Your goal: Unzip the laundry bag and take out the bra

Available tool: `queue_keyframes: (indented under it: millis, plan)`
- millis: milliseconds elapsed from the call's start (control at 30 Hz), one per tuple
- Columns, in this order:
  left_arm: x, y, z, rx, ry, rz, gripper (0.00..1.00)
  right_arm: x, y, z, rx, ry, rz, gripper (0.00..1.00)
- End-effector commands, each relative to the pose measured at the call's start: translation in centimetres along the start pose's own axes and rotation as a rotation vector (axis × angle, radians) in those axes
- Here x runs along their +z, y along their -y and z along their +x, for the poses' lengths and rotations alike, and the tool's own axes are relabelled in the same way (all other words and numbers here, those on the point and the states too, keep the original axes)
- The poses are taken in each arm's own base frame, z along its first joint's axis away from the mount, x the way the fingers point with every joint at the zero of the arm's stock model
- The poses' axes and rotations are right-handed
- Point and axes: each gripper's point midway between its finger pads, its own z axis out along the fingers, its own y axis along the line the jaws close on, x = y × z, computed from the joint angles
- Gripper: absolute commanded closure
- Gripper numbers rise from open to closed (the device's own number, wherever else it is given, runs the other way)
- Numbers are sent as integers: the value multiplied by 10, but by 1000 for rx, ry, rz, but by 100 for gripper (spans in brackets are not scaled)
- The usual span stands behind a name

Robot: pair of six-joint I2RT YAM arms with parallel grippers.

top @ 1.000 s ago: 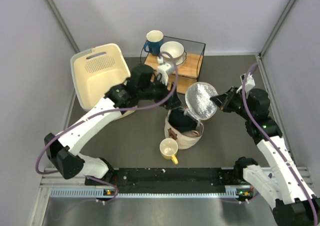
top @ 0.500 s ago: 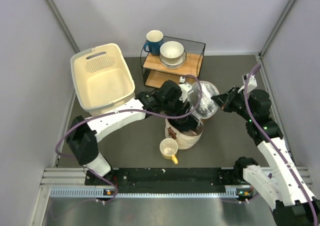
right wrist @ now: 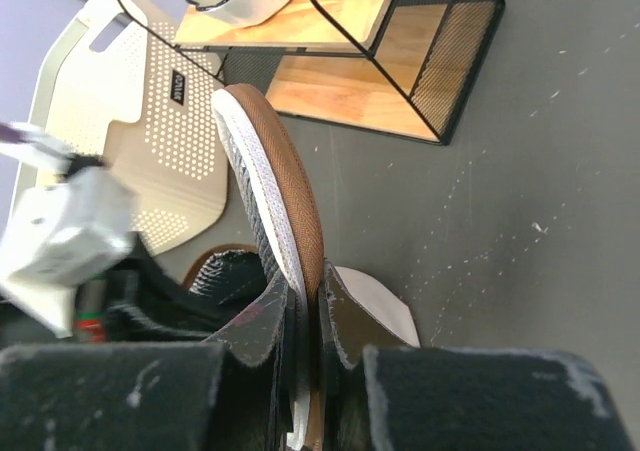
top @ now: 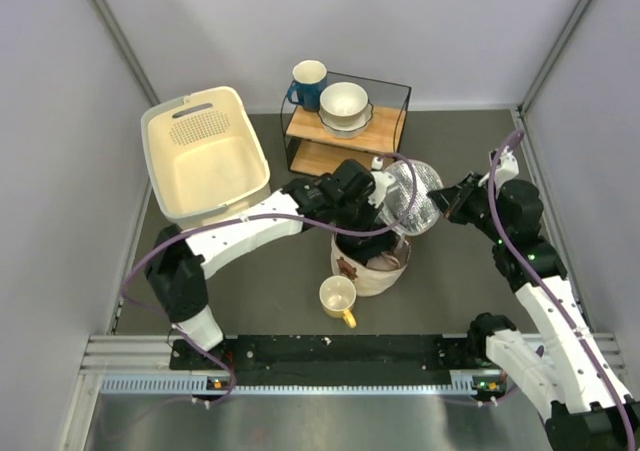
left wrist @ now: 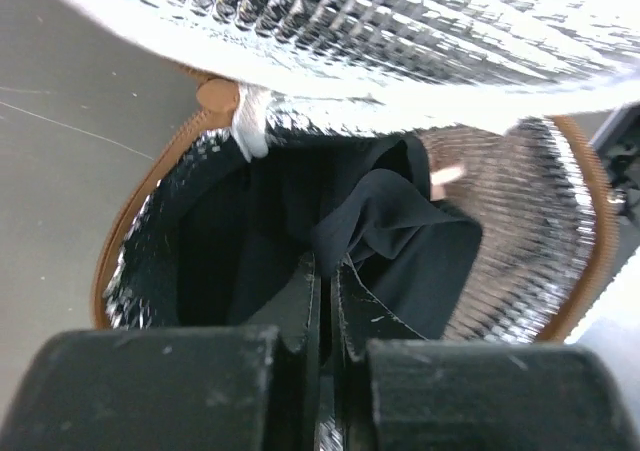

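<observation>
The cream laundry bag (top: 375,276) stands open at mid table, its brown-trimmed rim and silvery lining showing in the left wrist view (left wrist: 520,221). Its round lid (top: 410,196) is tipped up and back. My right gripper (top: 441,203) is shut on the lid's brown edge (right wrist: 300,221), holding it upright. My left gripper (top: 366,233) reaches down into the bag's mouth. Its jaws are pressed together on a fold of the black bra (left wrist: 400,246), which lies crumpled inside with a pinkish bit (left wrist: 447,174) showing.
A yellow mug (top: 338,299) stands just in front of the bag. A cream perforated basket (top: 205,161) sits at the back left. A black wire shelf (top: 345,126) behind the bag holds a white bowl (top: 344,103) and a blue mug (top: 306,83).
My left arm swung right from beside the basket to over the bag and dipped its gripper inside. The right gripper kept hold of the lid, which tilted a little further back.
</observation>
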Motion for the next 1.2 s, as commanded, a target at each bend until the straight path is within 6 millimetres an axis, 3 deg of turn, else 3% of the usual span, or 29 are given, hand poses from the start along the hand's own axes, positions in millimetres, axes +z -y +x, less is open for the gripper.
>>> queue_keyframes:
  millis: [0,100,300,467,567,633,667,733,833,900,1033,1167]
  plan:
    - [-92,29,-67,26,282,71,100,-3,7,-9,22,66,43,100]
    - [-125,42,-84,25,367,130,100,0,20,-1,64,61,94,100]
    - [-169,55,-104,27,467,170,100,5,34,11,110,43,140,100]
    - [-185,37,-116,22,515,52,100,7,35,13,112,36,138,100]
    - [-212,23,-131,3,601,-25,100,8,33,11,109,40,131,100]
    - [-241,16,-143,-11,674,-64,100,8,32,11,109,39,130,100]
    - [-253,-3,-145,-45,698,-143,100,7,31,10,108,44,126,100]
    - [-280,-20,-152,-88,753,-209,100,6,31,10,110,47,122,100]
    - [-321,-71,-148,-207,824,-403,100,4,30,11,111,50,118,100]
    - [-350,-105,-136,-285,849,-573,100,5,29,11,107,43,111,100]
    - [-386,-164,-106,-447,865,-813,100,9,28,14,107,26,97,100]
    - [-406,-210,-75,-577,868,-985,100,12,26,14,112,27,77,100]
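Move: The black bra is already pinched in the left hand at the laundry bag's mouth, the bag's middle about 8 cm below and 3 cm back. The basket it is carried towards lies some 35 cm left and 15 cm ahead; the shelf rack stands about 22 cm ahead and 6 cm left, the yellow-handled cup 11 cm back and 8 cm left. From the right hand, the bag is about 16 cm left, 7 cm back, and the basket roughly 52 cm left, 11 cm ahead. The bra, still pinched in the left fingers, is pulled up out of the bag, some 20 cm nearly straight up, then swung about 25 cm left and 10 cm forward, still climbing, towards a spot high over the basket's right side as the wrist turns counter-clockwise. The right hand keeps its pinch on the lid's edge and sinks some 4 cm. ##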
